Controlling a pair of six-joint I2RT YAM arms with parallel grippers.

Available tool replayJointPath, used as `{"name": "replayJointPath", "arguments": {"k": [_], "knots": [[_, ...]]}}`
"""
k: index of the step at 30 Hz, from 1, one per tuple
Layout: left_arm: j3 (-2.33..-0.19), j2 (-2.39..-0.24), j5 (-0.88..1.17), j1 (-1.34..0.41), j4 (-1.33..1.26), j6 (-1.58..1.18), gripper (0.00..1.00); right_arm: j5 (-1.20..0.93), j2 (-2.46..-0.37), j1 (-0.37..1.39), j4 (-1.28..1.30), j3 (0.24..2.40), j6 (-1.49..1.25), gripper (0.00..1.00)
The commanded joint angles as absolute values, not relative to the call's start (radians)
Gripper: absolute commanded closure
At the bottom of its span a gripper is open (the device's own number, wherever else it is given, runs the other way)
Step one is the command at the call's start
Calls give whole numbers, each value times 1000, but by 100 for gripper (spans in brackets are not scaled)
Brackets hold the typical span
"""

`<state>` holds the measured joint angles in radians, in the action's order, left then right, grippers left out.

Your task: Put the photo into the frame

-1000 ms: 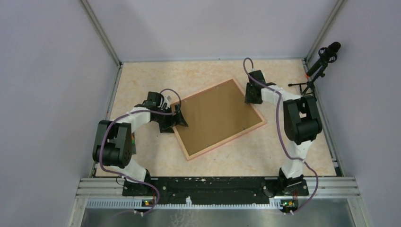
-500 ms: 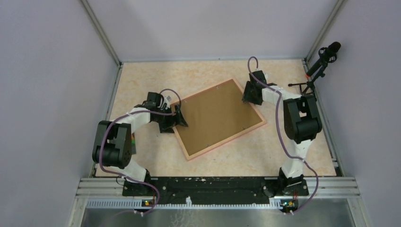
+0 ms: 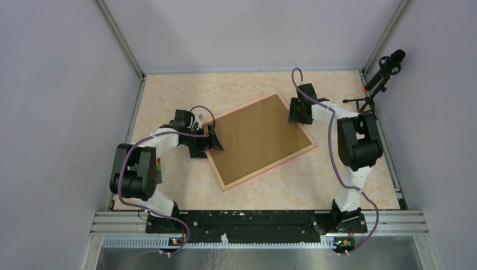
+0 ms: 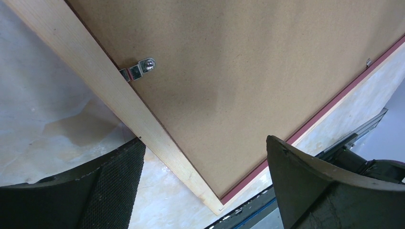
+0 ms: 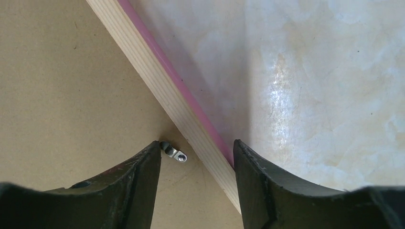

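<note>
The frame (image 3: 269,167) lies face down at an angle on the table, its pale wooden rail (image 4: 119,102) around a brown backing board (image 3: 259,138). The photo is hidden. My left gripper (image 3: 215,139) stands open at the frame's left side; in its wrist view (image 4: 204,143) the near corner lies between the wide-apart fingers (image 4: 114,186). My right gripper (image 3: 295,112) is open at the frame's upper right edge. There (image 5: 196,143) its jaws straddle the rail (image 5: 162,90), and the left fingertip is right beside a small metal clip (image 5: 174,152).
Another metal clip (image 4: 138,69) sits on the rail by the left gripper. A microphone on a stand (image 3: 382,73) is at the table's far right corner. Walls enclose the table on three sides.
The right gripper's jaws have spread wider and it has shifted slightly left over the frame's edge. The left arm and the frame have not moved.
</note>
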<state>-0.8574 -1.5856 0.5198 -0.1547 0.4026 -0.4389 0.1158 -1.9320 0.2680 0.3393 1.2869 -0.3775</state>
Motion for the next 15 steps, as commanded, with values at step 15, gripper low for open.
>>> {"name": "replayJointPath", "arguments": {"k": [15], "knots": [[-850,-1556,559,-154,356,-431,1,176,-2054,282,415,1319,-496,76]]}}
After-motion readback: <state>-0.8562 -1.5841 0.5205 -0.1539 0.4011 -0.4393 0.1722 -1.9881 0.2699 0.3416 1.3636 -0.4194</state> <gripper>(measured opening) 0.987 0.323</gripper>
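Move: Just under 2 cm to the left of the right hand's point, about 1 cm ahead and 1 cm down, lies the metal clip, beside the left finger. The frame's right rail runs under the hand, between its fingers, with its middle about 1 cm below. The frame's far-right corner is roughly 12 cm ahead and 9 cm left, the near-right corner some 12 cm back and 8 cm right. From the left hand the clip lies about 15 cm ahead and 41 cm right. Sliding forward about 2 cm along the frame's right rail, the right hand draws its fingers together from a bit over half open to about a third, easing to a stop at the end. Its left finger pushes past the clip's free end on the inner side, while the right finger closes up to the pink outer edge, leaving the rail between them; the wrist barely turns. ##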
